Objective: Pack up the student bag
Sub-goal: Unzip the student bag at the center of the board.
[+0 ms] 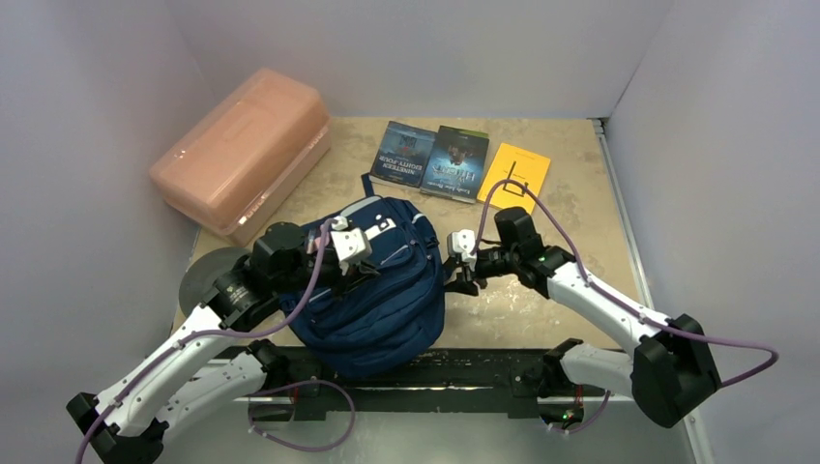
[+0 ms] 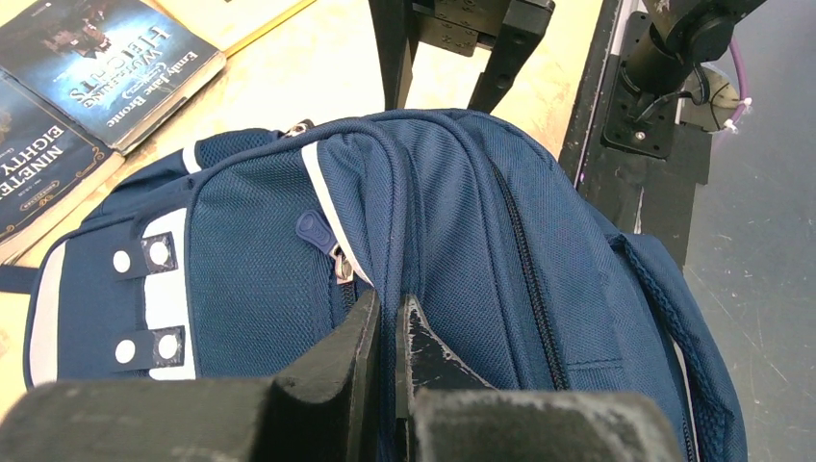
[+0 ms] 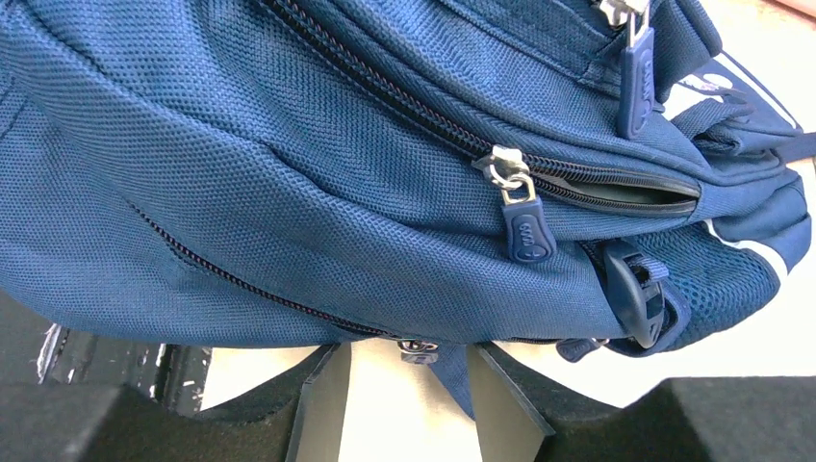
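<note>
The navy student bag (image 1: 379, 302) lies on its back at the near middle of the table, its white patch with dots (image 2: 159, 294) facing up. My left gripper (image 1: 372, 267) is shut on a raised fold of the bag's fabric (image 2: 387, 303) beside a front zip pull (image 2: 318, 231). At the bag's right side my right gripper (image 1: 453, 278) stands open (image 3: 409, 352). A small zip pull (image 3: 416, 347) and a blue strap (image 3: 452, 380) hang between its fingers, which do not pinch either. Higher up, a zip (image 3: 625, 188) is partly undone.
A salmon-pink plastic box (image 1: 242, 155) stands at the back left. Two dark books (image 1: 404, 153) (image 1: 456, 162) and a yellow booklet (image 1: 515, 174) lie behind the bag. A grey disc (image 1: 205, 273) lies at the left, and a black rail (image 1: 483, 372) runs along the near edge.
</note>
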Robot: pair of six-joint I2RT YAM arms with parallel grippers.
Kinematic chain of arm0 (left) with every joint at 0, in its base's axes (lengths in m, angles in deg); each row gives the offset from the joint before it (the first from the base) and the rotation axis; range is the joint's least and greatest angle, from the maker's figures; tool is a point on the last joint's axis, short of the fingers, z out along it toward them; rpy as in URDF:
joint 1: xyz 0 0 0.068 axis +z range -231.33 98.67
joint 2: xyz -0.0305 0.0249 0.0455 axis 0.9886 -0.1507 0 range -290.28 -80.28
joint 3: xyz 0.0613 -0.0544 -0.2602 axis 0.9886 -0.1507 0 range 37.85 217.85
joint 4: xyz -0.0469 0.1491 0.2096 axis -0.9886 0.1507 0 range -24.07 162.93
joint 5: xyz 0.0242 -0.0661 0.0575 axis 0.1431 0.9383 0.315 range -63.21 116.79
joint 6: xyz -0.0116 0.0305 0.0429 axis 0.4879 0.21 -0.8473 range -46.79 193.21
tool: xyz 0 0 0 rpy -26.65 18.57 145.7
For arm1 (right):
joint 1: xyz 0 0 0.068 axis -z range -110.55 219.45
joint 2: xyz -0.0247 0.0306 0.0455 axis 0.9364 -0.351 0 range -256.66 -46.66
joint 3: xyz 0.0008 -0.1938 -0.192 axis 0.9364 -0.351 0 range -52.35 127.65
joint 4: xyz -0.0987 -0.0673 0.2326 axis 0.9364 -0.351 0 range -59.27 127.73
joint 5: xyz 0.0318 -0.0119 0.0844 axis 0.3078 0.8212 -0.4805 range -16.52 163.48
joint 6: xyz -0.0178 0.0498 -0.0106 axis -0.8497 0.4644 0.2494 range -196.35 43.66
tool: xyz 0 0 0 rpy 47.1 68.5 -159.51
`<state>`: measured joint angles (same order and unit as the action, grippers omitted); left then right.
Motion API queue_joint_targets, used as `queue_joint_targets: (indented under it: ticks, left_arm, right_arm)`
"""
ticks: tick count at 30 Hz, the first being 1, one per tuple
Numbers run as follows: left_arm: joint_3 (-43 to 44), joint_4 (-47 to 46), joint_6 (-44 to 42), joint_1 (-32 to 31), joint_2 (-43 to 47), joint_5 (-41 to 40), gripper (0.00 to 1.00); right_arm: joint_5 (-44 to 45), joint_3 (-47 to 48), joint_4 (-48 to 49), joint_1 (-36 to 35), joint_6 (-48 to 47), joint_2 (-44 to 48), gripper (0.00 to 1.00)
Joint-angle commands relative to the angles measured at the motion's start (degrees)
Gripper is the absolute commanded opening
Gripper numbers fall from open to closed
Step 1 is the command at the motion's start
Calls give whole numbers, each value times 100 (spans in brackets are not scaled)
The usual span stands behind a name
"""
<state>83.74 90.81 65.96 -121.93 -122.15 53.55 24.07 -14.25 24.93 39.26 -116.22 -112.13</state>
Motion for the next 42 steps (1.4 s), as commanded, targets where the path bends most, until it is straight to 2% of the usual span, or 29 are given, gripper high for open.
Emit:
queue_joint_targets:
  ticks: [1, 9, 14, 16, 20, 25, 27, 30, 32, 35, 39, 42]
  left_arm:
    - [460, -1126, -203, 70, 109, 389, 0]
    - [404, -1195, -155, 216, 160, 382, 0]
    - [342, -1199, -147, 245, 229, 208, 0]
    - [289, -1219, -130, 253, 224, 63, 0]
    - [183, -1361, 13, 253, 127, -546, 0]
    - [198, -1373, 210, 254, -313, -1859, 0]
    - [203, -1485, 371, 253, -568, -1902, 0]
    - [253, -1799, 958, 235, -1002, -1907, 0]
    - [277, -1983, 1410, 178, -1352, -2282, 0]
    - [382, -1993, 1774, -113, -1734, -3280, 0]
    - [467, -1976, 1905, -902, -1929, -4690, 0]
    - [497, -1564, 2554, -1363, -1905, -5749, 0]
  right_arm:
    - [-323, -21, 419, 30, 168, -98, 50]
    - [-148, -81, 708, 28, 620, -158, 27]
    - [82, -11, 609, 24, 897, -68, 10]
    - [329, 3, 522, 26, 1008, 78, 0]
    - [1152, 114, 74, 22, 1074, 387, 0]
    - [2682, 646, -1016, 16, 919, 618, 0]
    - [2956, 984, -1526, -24, 762, 615, 0]
    - [3051, 1559, -2304, -195, 589, 465, 0]
    - [3209, 1901, -2661, -423, 657, 415, 0]
    - [2907, 2344, -3109, -731, 991, 350, 0]
    - [2786, 2633, -3582, -1089, 1522, 193, 0]
    - [2892, 2906, -4076, -1399, 1844, -10, 0]
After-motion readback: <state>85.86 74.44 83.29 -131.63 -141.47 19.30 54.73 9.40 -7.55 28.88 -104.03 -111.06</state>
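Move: The side zipper pull lies between the open fingers of my right hand, about 1 cm to the left and level in height. Another zipper pull is some 5 cm ahead, 5 cm left and 4 cm higher, and the side buckle is about 8 cm ahead and 2 cm left. From my left hand, which already grips the bag's front edge, the side zipper pull is roughly 17 cm right, 1 cm back and 10 cm down. I close my right fingers on the side zipper pull, then carry it forward and right about 4 cm each while rising, and draw back the same 4 cm, still climbing, with the fingertips dipping and turning clockwise. My left hand keeps its pinch on the bag, pushing forward about 9 cm, then easing right and down while turning some 30 degrees counter-clockwise. ##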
